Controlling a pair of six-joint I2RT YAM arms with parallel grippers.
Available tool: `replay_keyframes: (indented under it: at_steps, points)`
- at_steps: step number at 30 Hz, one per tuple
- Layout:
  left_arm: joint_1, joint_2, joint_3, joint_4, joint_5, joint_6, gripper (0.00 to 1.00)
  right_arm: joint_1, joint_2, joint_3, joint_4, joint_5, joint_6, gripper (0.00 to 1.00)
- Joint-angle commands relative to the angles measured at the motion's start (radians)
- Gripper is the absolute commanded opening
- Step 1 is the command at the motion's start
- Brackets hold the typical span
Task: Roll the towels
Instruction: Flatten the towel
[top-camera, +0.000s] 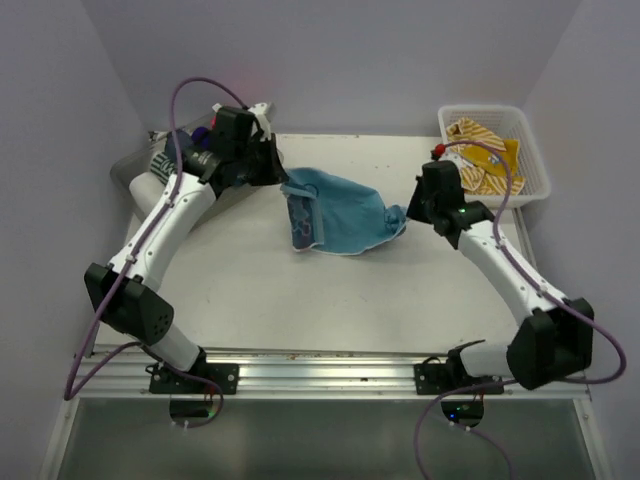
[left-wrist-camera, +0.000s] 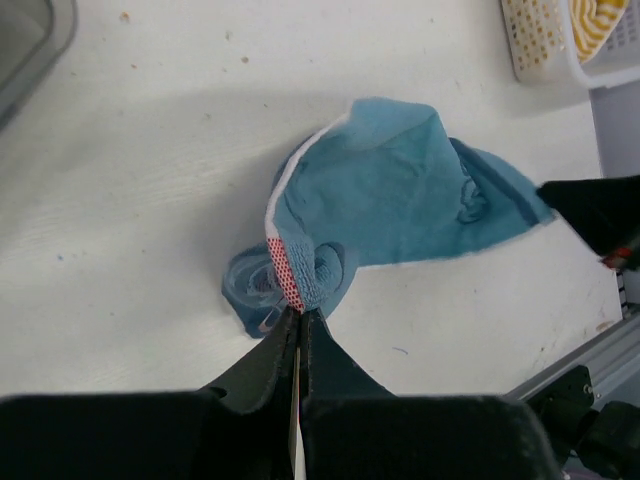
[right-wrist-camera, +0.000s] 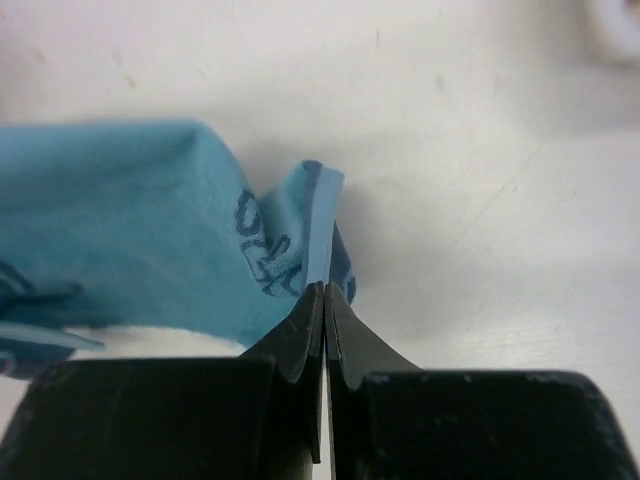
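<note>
A light blue towel (top-camera: 340, 212) with dark lettering is held up above the middle of the table, stretched between both arms. My left gripper (left-wrist-camera: 300, 312) is shut on the towel's (left-wrist-camera: 400, 195) folded left corner, where a red-dotted edge strip shows. On the opposite side my right gripper (right-wrist-camera: 325, 290) is shut on a thin fold at the towel's (right-wrist-camera: 130, 230) right corner. A mustard-yellow striped towel (top-camera: 486, 152) lies in the white lattice basket (top-camera: 530, 150) at the back right.
A clear plastic tray (top-camera: 150, 165) with dark items sits at the back left, behind my left arm. The basket (left-wrist-camera: 545, 40) also shows at the top right of the left wrist view. Purple walls close in on three sides.
</note>
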Motion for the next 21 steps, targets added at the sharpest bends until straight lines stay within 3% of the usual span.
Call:
replay_keyframes:
  at_steps: [1,10,16,18,19,21]
  points:
    - [0.071,-0.091,0.071,-0.024,-0.027,0.042,0.00,-0.009,-0.166,0.142,-0.080,0.161,-0.048,0.00]
    - [0.143,-0.315,0.051,-0.053,-0.118,0.084,0.00,-0.009,-0.433,0.298,-0.228,0.282,-0.111,0.00]
    - [0.143,-0.343,0.014,-0.076,-0.133,0.072,0.00,0.000,-0.391,0.163,-0.177,-0.004,-0.037,0.00]
    - [0.143,-0.336,0.011,-0.082,-0.135,0.072,0.00,0.027,-0.346,0.105,-0.099,-0.130,-0.007,0.10]
    - [0.143,-0.332,0.012,-0.084,-0.130,0.068,0.00,0.084,-0.282,0.068,-0.074,-0.148,0.014,0.25]
    - [0.143,-0.329,0.017,-0.087,-0.127,0.068,0.00,0.162,-0.208,0.054,-0.016,-0.129,0.026,0.37]
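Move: The blue towel is slung between the two hands. Its middle lies about 14 cm to the left hand's right, level fore and aft and some 15 cm lower; from the right hand it is about 15 cm to the left, level fore and aft and a few cm lower. The grey tray of rolled towels sits roughly 27 cm left of the left hand, 15 cm farther out and 22 cm below; the white basket is some 30 cm right of the right hand, 20 cm farther out and 8 cm below. The blue towel stays pinched in the left hand, which swings it up and left by about 12 and 10 cm, drawing back slightly as its fingers tip upward. The right hand, shut on the towel's other end, whips up nearly 25 cm, back and to the right, tilting up some 30 degrees. Empty by the end, it sinks again, swings left and starts opening. ##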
